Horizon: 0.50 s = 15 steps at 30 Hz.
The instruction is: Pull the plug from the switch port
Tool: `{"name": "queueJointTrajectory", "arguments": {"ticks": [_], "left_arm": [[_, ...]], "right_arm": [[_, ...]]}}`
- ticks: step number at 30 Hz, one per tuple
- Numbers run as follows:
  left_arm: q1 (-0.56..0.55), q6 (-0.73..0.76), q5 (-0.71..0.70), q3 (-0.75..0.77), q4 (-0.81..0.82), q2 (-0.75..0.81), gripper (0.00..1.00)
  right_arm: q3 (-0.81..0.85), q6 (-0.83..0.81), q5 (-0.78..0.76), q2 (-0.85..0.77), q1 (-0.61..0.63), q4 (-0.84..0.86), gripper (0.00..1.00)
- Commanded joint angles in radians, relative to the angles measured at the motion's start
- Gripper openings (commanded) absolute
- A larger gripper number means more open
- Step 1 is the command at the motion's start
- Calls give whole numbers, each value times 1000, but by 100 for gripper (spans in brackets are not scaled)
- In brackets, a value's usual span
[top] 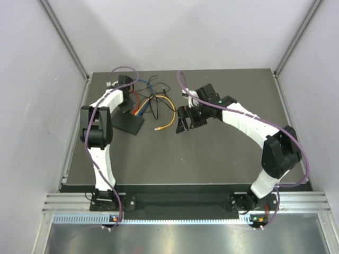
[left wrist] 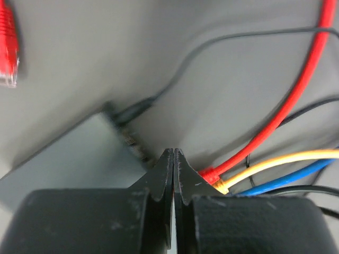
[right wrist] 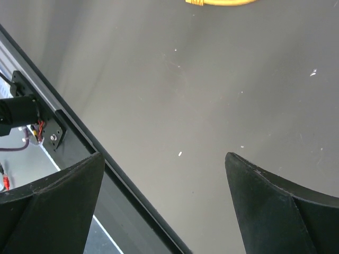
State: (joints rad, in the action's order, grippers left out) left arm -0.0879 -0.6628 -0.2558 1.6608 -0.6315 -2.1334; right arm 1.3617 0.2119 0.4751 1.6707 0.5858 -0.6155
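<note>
The switch (top: pixel 130 123) is a flat black slab at the left of the table; it also shows in the left wrist view (left wrist: pixel 69 159). A red cable's plug (left wrist: pixel 210 173), a yellow one (left wrist: pixel 222 184) and a blue cable (left wrist: pixel 296 174) run to its port edge, partly hidden by my finger. A black cord (left wrist: pixel 135 108) enters its side. My left gripper (left wrist: pixel 174 153) (top: pixel 127 108) is shut and empty, its tips just over the port edge beside the red plug. My right gripper (right wrist: pixel 164 156) (top: pixel 185 123) is open and empty over bare table.
A loose red plug (left wrist: pixel 7 47) lies beyond the switch. A yellow cable's free end (top: pixel 157 128) lies mid-table, also seen in the right wrist view (right wrist: pixel 212 2). Tangled black cords (top: pixel 156 98) lie behind. The table's near edge rail (right wrist: pixel 69 132) shows in the right wrist view.
</note>
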Motion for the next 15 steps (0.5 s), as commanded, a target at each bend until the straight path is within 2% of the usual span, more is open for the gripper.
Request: {"name": "queueJointTrajectory", "arguments": {"ticks": [1,8,15], "left_arm": [[-4,29,-30,-90,-25,94,0],[-15,38,-11,-257,-10,196,0],[-90,31,44,-467,16,358,0]], "right_arm": [[-7,-20,13,-48,-7,11,96],[-42,-11,14,-66,-7,20,96],[-117,33,26,-89,-3,65,95]]}}
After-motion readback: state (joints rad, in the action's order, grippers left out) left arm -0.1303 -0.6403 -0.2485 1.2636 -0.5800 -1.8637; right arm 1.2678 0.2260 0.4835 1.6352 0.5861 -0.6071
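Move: The switch lies flat just behind the left fingertips, its middle about 7 cm back, level with them sideways and 3 cm lower. The black power plug at its far left corner is some 4 cm left and 2 cm ahead; the plugged-in red plug is about 3 cm right and 1 cm back. The loose yellow plug lies roughly 17 cm right, 10 cm back. From the right hand, the switch is around 31 cm left, 13 cm ahead and 14 cm down. With its shut fingertips hooked on the switch's far, port-side edge beside the red plug, the left hand drags the switch straight back towards the base, about 9 cm, after first dipping roughly a centimetre; the wrist barely tilts. The open, empty right hand eases back and down about 2 cm. ##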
